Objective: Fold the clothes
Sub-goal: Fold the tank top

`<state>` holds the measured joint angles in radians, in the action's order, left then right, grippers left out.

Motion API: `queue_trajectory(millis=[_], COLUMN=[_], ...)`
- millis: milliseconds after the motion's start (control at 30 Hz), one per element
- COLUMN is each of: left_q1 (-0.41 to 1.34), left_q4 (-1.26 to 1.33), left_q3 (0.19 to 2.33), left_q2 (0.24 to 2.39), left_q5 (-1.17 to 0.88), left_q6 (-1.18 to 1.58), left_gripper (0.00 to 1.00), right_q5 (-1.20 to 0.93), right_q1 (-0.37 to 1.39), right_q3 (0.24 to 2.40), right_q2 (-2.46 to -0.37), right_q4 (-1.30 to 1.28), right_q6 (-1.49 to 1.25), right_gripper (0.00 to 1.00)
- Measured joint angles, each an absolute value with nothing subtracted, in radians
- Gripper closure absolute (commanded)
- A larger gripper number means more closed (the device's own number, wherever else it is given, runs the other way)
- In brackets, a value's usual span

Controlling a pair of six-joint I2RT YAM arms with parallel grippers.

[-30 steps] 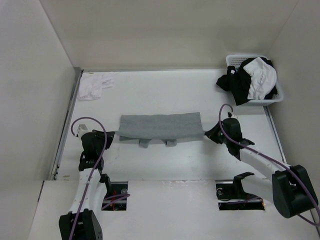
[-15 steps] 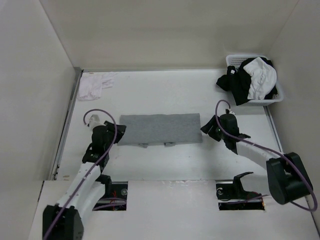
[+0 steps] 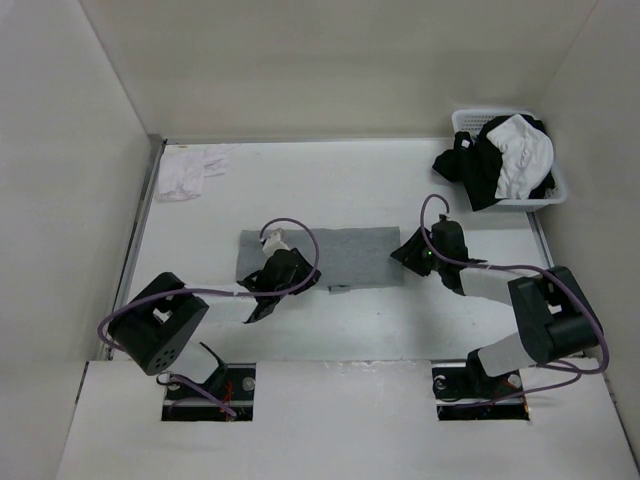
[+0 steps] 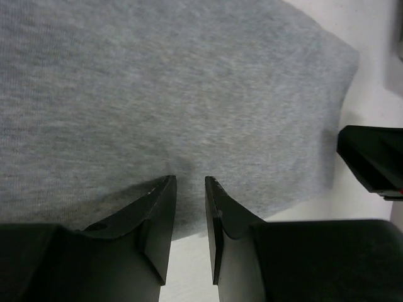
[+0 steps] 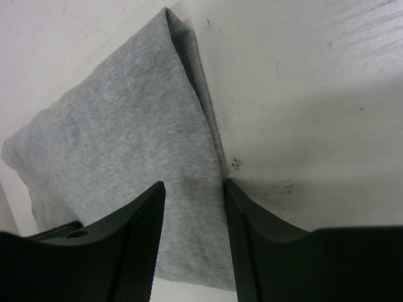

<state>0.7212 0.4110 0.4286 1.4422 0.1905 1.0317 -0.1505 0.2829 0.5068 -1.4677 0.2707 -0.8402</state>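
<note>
The clothes [image 3: 345, 248] are one heather-grey knit garment lying flat on the white table [image 3: 330, 190] as a long folded rectangle. My left gripper [image 3: 292, 275] hangs over the garment's near edge, left of the middle. In the left wrist view its jaws [image 4: 189, 182] stand a narrow gap apart above the grey cloth [image 4: 176, 82], holding nothing. My right gripper [image 3: 403, 254] is at the garment's right end. In the right wrist view it [image 5: 194, 185] is open, with the folded right edge of the cloth [image 5: 126, 132] lying between its fingers.
A white basket [image 3: 468, 120] holding black and white garments stands at the back right. A small white cloth [image 3: 185, 172] lies at the back left. Walls close the table on the left, back and right. The right gripper [image 4: 371, 160] shows as a black shape in the left wrist view.
Both grippers let go of the garment's ends and it settled flat. The left gripper then swung right over the garment's near edge. The right gripper shifted slightly left and back to its right end.
</note>
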Motion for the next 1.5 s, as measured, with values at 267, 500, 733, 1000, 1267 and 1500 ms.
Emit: queue_trajectory(millis=[267, 500, 733, 1000, 1267, 1500], left_q1=[0.716, 0.717, 0.720, 0.719, 0.713, 0.662], left_q4=[0.506, 0.503, 0.466, 0.416, 0.352, 0.268], left_q3=[0.337, 0.295, 0.295, 0.301, 0.301, 0.301], left_q2=[1.425, 1.335, 1.236, 1.135, 1.003, 0.817], left_q5=[0.179, 0.180, 0.180, 0.179, 0.179, 0.173], left_q6=[1.054, 1.043, 1.015, 1.002, 1.002, 0.997], left_gripper=[0.77, 0.77, 0.77, 0.77, 0.77, 0.76], right_q5=[-0.165, -0.178, -0.091, 0.002, 0.082, 0.193], right_q1=[0.292, 0.304, 0.316, 0.316, 0.443, 0.690], right_q3=[0.499, 0.484, 0.398, 0.418, 0.665, 0.989], right_q2=[-1.488, -1.561, -1.372, -0.903, -0.869, -1.150], right_q4=[0.300, 0.412, 0.361, 0.071, -0.239, -0.311], right_q6=[-0.897, -0.969, -0.982, -0.872, -0.808, -0.810], right_gripper=[0.61, 0.89, 0.96, 0.96, 0.95, 0.95])
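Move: The folded tank top's right edge is already between my right hand's open fingers, about 1 cm below them. The tank top's middle lies some 18 cm to the left, level with that hand; a strap end pokes out about 14 cm left and 7 cm back, and the laundry basket stands roughly 26 cm right and 22 cm ahead. From my left hand, that right edge is about 20 cm right and 5 cm ahead. My right hand noses a little left and down over the tank top's right edge, pinches it, then lifts it some 20 cm, easing slightly back and right before swinging about 11 cm left over the cloth, fingers tipping up. My left hand backs off 2 cm from the near edge, then rises about 11 cm clear with its gap unchanged, drifting left late on as its fingers tip up. ##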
